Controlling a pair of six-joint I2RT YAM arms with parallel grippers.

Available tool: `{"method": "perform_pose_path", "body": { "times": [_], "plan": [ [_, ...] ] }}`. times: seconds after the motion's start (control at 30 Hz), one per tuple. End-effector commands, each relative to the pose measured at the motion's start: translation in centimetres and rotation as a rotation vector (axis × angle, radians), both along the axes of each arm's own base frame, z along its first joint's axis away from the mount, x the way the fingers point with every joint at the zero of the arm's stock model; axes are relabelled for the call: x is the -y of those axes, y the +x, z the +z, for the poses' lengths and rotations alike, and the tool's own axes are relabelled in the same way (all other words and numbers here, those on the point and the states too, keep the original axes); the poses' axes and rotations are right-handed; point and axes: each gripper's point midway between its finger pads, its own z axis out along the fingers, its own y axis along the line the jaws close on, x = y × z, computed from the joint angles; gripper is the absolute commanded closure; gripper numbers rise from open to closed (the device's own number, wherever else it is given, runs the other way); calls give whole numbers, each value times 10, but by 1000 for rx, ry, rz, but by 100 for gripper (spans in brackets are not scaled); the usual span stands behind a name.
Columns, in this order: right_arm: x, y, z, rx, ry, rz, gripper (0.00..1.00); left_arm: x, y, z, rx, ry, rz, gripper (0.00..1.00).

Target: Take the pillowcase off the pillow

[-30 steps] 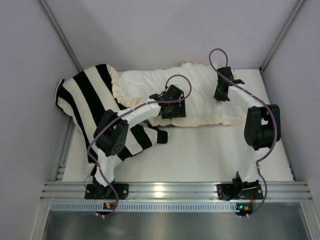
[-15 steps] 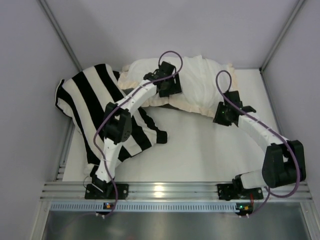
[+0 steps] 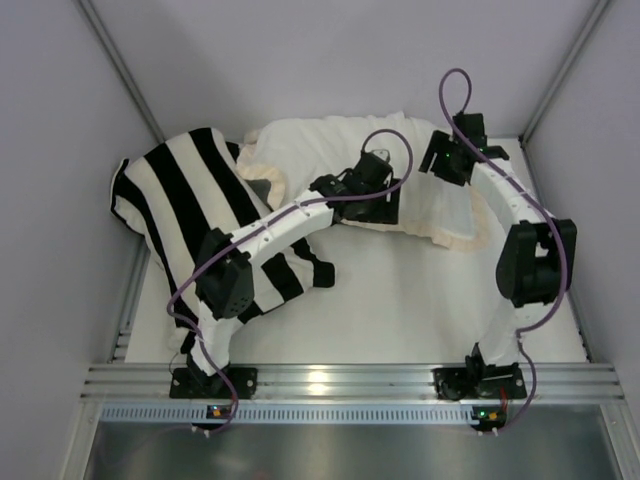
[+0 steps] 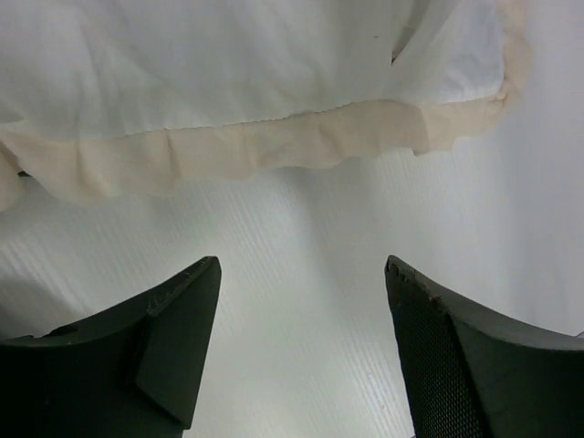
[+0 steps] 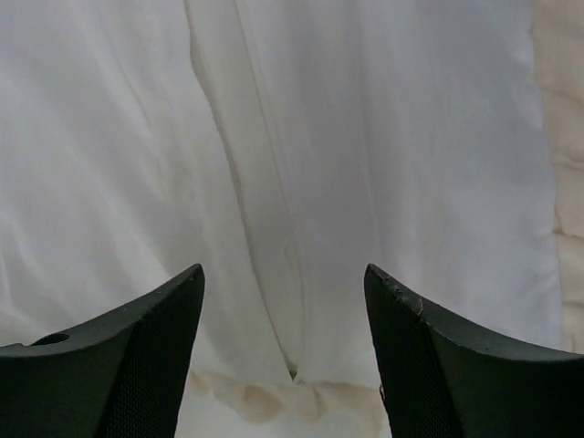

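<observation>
The pillowcase (image 3: 330,150) lies cream-white side up at the back of the table, with its cream ruffled frill (image 3: 450,235) along the near edge. A small dark grey patch (image 3: 262,188) shows at its left end. The pillow is hidden; I cannot tell it apart from the white cloth. My left gripper (image 3: 383,208) is open at the near edge of the case. In the left wrist view it (image 4: 301,265) is over bare table, with the frill (image 4: 274,151) just ahead. My right gripper (image 3: 443,165) is open over the case's right end, with nothing between its fingers. In the right wrist view it (image 5: 283,269) is above creased white cloth (image 5: 383,182).
A black-and-white striped cloth (image 3: 180,200) lies at the left, partly under the left arm. Grey walls close in the back and both sides. A metal rail (image 3: 330,380) runs along the near edge of the white table (image 3: 400,310).
The right gripper opened and let go of the cloth, then swung from the case's near edge to its right rear. The left gripper rose above the near frill. The case settled flatter.
</observation>
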Motion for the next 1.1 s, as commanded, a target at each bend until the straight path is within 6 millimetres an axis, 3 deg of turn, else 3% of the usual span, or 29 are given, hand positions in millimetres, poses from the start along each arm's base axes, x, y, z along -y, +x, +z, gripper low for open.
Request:
{"method": "perform_pose_path", "body": {
  "times": [0.0,0.03,0.13,0.2,0.27,0.3,0.33,0.37,0.4,0.43,0.47,0.53,0.6,0.63,0.7,0.73,0.77,0.83,0.87,0.93,1.07],
  "plan": [
    [-2,20,-22,-72,8,12,33,-25,15,23,82,1,65,23],
    [-5,24,-39,-108,15,22,35,-28,15,26,92,9,67,23],
    [-4,26,-52,-139,11,3,41,-33,16,26,105,28,69,22],
    [15,15,-68,-179,-61,-82,46,-31,17,27,107,25,63,21],
    [32,4,-64,-176,-111,-159,53,-27,17,26,103,20,44,21],
    [39,-13,-78,-219,-133,-179,58,-21,18,30,104,4,34,21],
    [42,-19,-67,-193,-135,-198,78,-18,20,24,97,10,26,21],
    [42,-37,-84,-235,-138,-203,85,-14,22,25,97,3,20,21],
    [41,-44,-86,-234,-128,-195,98,-7,24,24,92,-11,9,21],
    [36,-46,-78,-200,-111,-185,100,-3,25,25,88,-23,3,21],
    [33,-62,-94,-239,-106,-169,100,1,26,26,84,-34,-4,21],
    [22,-75,-95,-233,-85,-136,100,13,27,25,64,-65,-20,21],
    [5,-94,-108,-246,-48,-80,100,23,27,19,50,-73,-35,21],
    [-4,-98,-101,-218,-16,-58,100,28,27,21,53,-83,-42,21],
    [-37,-119,-108,-216,71,49,100,33,25,12,45,-70,-47,21],
    [-50,-125,-97,-185,126,64,100,35,25,10,46,-69,-48,21],
    [-62,-138,-103,-191,192,106,100,36,26,6,41,-63,-46,21],
    [-73,-148,-90,-155,254,126,100,35,27,-3,28,-52,-36,21],
    [-75,-159,-95,-167,263,135,100,35,26,-6,22,-49,-32,21],
    [-79,-167,-82,-122,276,151,100,34,26,-8,18,-47,-22,21],
    [-62,-182,-84,-101,220,118,100,35,24,-13,7,-43,-21,21]
  ]
}}
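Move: Below the open right gripper, roughly 8 cm down and 2 cm ahead, lies the slit in the pillowcase's white back. The near frill runs some 12 cm back of this hand, and the right-hand frill lies about 9 cm to its right and 3 cm back, both about 9 cm below it. From the left hand, the slit is about 12 cm ahead, 11 cm right and 8 cm below. Dropping about 8 cm with a slight forward reach, the right hand shuts on the white cloth at the slit's right lip, then drags it back some 20 cm towards the robot, first sinking a little more, then veering left. The open left hand sways left, then right, and eases down about 3 cm near the near frill. ##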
